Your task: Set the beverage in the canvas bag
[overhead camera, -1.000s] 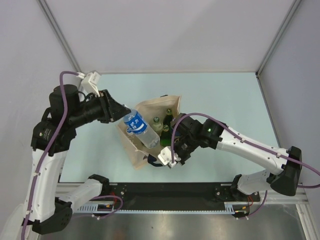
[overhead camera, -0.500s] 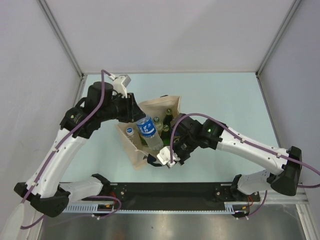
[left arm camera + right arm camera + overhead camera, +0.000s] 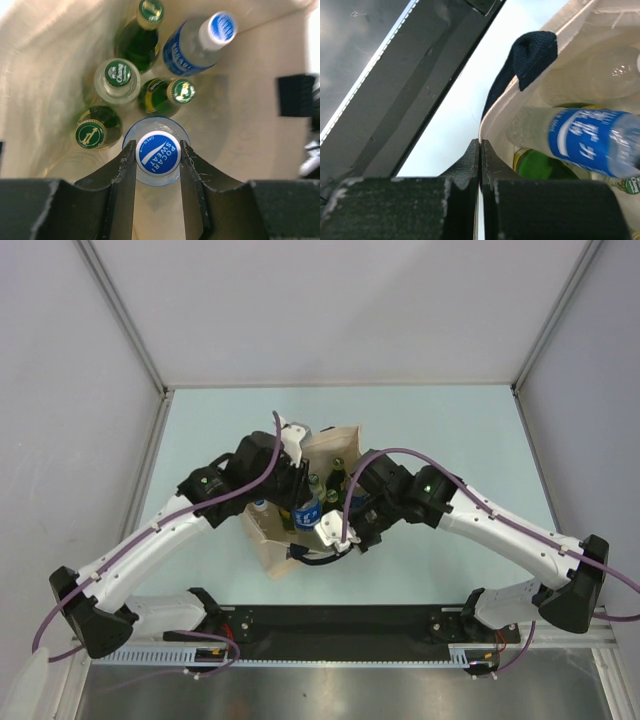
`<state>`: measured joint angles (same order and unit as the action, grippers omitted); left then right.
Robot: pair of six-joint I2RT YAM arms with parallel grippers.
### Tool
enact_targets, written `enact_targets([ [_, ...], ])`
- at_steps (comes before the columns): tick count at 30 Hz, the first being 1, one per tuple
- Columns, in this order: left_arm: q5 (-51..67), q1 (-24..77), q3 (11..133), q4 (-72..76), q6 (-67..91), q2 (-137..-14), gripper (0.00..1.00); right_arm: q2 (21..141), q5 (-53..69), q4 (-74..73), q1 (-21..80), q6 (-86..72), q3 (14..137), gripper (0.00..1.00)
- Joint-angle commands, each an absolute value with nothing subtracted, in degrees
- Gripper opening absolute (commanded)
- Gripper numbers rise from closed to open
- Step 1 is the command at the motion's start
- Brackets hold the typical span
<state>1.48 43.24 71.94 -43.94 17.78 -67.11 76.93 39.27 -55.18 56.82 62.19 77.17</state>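
The beverage (image 3: 157, 152), a clear bottle with a blue POCARI SWEAT cap, hangs upright inside the canvas bag (image 3: 45, 60). My left gripper (image 3: 157, 156) is shut on its neck just under the cap. From above, the bottle (image 3: 307, 512) sits in the beige bag (image 3: 338, 440) between both arms. My right gripper (image 3: 480, 145) is shut on the bag's rim (image 3: 517, 97), next to a navy handle (image 3: 532, 52). A clear blue-labelled bottle (image 3: 590, 140) lies just inside that rim.
Several other bottles stand in the bag: green glass ones (image 3: 142, 35) (image 3: 165, 95) (image 3: 97, 131), a clear one with a green cap (image 3: 118, 76) and a blue-labelled one (image 3: 197, 45). The bag stands on a pale blue table (image 3: 450, 430) with grey walls around it.
My left arm has swung right from beside the bag to over its mouth, turning the bottle from tilted to upright and lowering it inside. My right gripper has kept its hold on the rim.
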Motion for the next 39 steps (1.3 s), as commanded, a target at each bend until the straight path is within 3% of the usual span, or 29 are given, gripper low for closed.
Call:
enact_targets([
  [1,-3.1,45.5,68.6,-34.6,14.2,-64.3,0.00,76.2,44.2,-55.0,56.1,59.9,80.5,0.00],
  [9,-4.3,48.2,62.1,-32.9,13.2,-63.9,0.00,76.0,46.2,-55.6,53.9,58.1,82.6,0.00],
  [15,-5.2,48.3,60.9,-32.7,13.5,-62.0,0.09,76.8,48.5,-54.2,51.9,54.1,84.9,0.00],
  [20,-4.9,48.3,61.7,-32.9,13.2,-60.5,0.30,78.1,49.7,-53.1,49.7,51.4,87.1,0.00],
  [24,-5.6,48.3,62.8,-32.9,13.2,-57.4,0.57,78.1,49.3,-51.8,49.0,47.9,87.7,0.00],
  [26,-6.6,48.3,63.7,-33.0,13.1,-56.3,0.63,78.0,49.0,-51.1,48.7,46.8,87.7,0.00],
  [27,-6.9,48.3,64.2,-32.9,13.0,-54.9,0.68,77.9,48.8,-51.0,48.6,45.9,87.7,0.04],
  [28,-7.5,48.3,65.3,-33.1,13.0,-54.5,0.70,77.7,48.4,-50.3,48.5,45.1,87.8,0.16],
  [30,-8.3,48.3,67.8,-34.1,13.0,-53.0,0.74,77.3,48.3,-48.9,47.6,42.6,88.2,0.24],
  [31,-8.8,48.3,68.7,-34.4,13.0,-52.7,0.74,77.2,48.3,-48.3,47.1,41.6,88.6,0.38],
  [33,-11.3,48.3,70.8,-35.5,13.1,-51.9,0.81,76.6,48.3,-46.2,44.9,39.1,90.3,0.52],
  [34,-12.4,48.3,73.3,-35.8,12.7,-51.6,0.84,76.4,48.2,-45.2,44.0,35.7,91.1,0.65],
  [36,-16.4,48.3,77.8,-36.7,11.7,-51.8,0.94,75.7,47.7,-41.3,39.5,31.7,93.8,0.74],
  [39,-22.3,48.1,84.7,-37.7,10.9,-53.4,1.00,74.4,45.4,-34.5,31.0,21.0,95.8,0.86],
])
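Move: My left hand holds the water bottle by its cap inside the canvas bag; its free spot on the bag floor is almost straight below, about 26 cm under the hand and 1 cm back. Around it, some 17 cm lower than the hand, a left green bottle stands 2 cm ahead and 4 cm left, a middle green bottle 1 cm ahead and 6 cm right. My right hand pinches the near rim; the water bottle's middle is roughly 5 cm ahead, 8 cm left and 5 cm below it. I lower the water bottle about 5 cm into the bag with my left hand, hold it there, then open wide, free the cap and rise some 16 cm, drifting left as the fingers tip upward. Meanwhile my right hand, still pinching the near rim, draws it forward and up by 4 and 3 cm towards the bottle, turning clockwise, then opens, comes free and lifts quickly up and forward. ##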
